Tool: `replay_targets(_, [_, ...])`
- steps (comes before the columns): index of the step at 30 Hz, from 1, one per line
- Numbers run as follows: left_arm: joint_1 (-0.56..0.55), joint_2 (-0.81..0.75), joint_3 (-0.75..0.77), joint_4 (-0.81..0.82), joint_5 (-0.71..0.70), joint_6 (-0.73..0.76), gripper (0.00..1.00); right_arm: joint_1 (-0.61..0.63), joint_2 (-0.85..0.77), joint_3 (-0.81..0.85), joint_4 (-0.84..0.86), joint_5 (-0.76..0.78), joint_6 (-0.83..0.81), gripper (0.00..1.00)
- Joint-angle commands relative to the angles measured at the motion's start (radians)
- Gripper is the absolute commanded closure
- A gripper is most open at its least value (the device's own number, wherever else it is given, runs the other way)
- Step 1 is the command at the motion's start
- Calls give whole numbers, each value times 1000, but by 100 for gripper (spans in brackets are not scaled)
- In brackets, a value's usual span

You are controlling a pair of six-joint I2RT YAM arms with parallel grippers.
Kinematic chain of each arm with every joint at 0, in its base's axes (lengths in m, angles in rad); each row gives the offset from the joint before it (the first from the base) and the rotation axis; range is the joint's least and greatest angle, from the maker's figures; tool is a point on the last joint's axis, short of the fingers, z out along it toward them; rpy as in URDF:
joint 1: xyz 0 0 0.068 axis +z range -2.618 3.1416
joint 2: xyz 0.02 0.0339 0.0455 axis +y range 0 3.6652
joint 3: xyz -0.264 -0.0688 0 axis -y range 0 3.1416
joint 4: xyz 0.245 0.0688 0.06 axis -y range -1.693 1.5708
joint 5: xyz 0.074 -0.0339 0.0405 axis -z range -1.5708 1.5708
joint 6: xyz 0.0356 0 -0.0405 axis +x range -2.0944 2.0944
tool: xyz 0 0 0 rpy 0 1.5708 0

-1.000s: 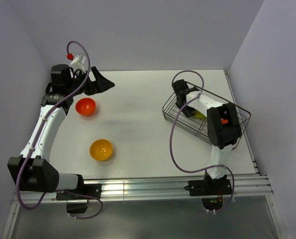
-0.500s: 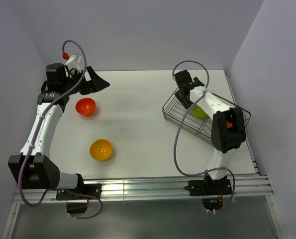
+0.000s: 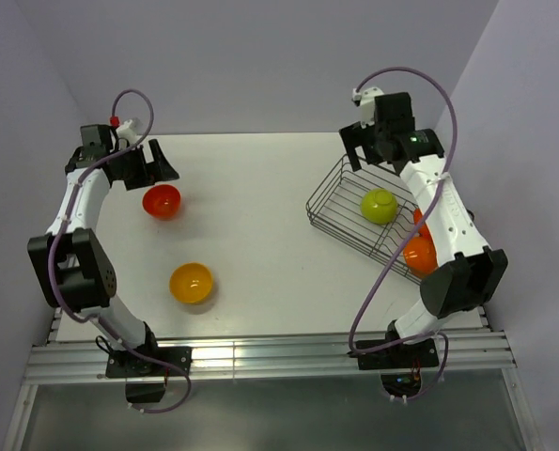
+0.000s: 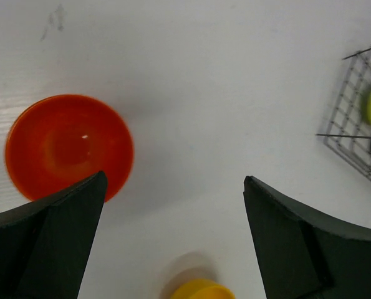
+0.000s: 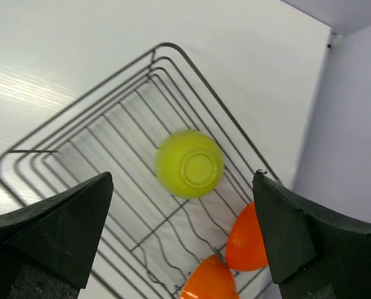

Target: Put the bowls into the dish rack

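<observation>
A red-orange bowl stands upright on the table at the far left; it also shows in the left wrist view. A yellow-orange bowl stands nearer the front and shows at that view's bottom edge. The dish rack at right holds a lime green bowl bottom up and two orange bowls. The right wrist view shows the rack, the lime bowl and the orange bowls. My left gripper is open, just behind the red-orange bowl. My right gripper is open above the rack's far end. The white bowl is out of view.
Purple walls close in the table at the back and on both sides. The rack sits close to the right wall. A metal rail runs along the near edge by the arm bases.
My right gripper has let go of the lime bowl and risen up and back out of the rack. My left arm has swung further left and down.
</observation>
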Motion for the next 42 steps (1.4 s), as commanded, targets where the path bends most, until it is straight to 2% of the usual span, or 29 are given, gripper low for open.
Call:
replay_targets(1, [21, 68, 33, -70, -79, 120, 4, -49, -61, 56, -86, -270, 83, 0])
replay_targets(8, [36, 147, 28, -26, -248, 129, 12, -126, -90, 87, -134, -520, 172, 0])
replay_targets(12, [41, 197, 33, -35, -331, 147, 15, -147, -110, 64, -125, -579, 194, 0])
replay_targets(22, [61, 245, -4, 9, -374, 144, 20, -161, -122, 12, -92, -622, 214, 0])
replay_targets(30, [64, 301, -1, 28, -352, 106, 35, -177, -162, -39, -42, -723, 235, 0])
replay_targets(36, [64, 303, -21, 45, -314, 85, 54, -189, -147, -37, -31, -789, 274, 0])
replay_targets(37, [64, 303, -24, 48, -294, 83, 63, -195, -147, -39, -26, -800, 287, 0])
replay_targets(39, [67, 288, -44, 61, -244, 74, 74, -201, -156, -55, 7, -831, 298, 0])
replay_targets(40, [65, 279, -50, 77, -225, 71, 82, -207, -162, -69, 30, -840, 354, 0])
replay_targets(42, [67, 254, -55, 86, -152, 54, 90, -215, -185, -103, 81, -858, 379, 0])
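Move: The left gripper's target, the red bowl on the table, lies about 5 cm to its left, 1 cm ahead and 18 cm below. The yellow bowl is some 22 cm back and 4 cm right, equally low. From the empty right gripper, the red bowl is roughly 48 cm left, 2 cm ahead and 25 cm down; the green bowl in the rack sits some 9 cm right, 2 cm back and 21 cm below. Bring the open left gripper down about 16 cm and some 8 cm left to the red bowl's left rim, tipping the fingers steeper; near the bottom, ease slightly right and close them so they pinch the rim, one finger inside. Meanwhile draw the empty right gripper back and left, away from the green bowl, rising slightly and rolling about 40 degrees, left side up, fingers wide open. ##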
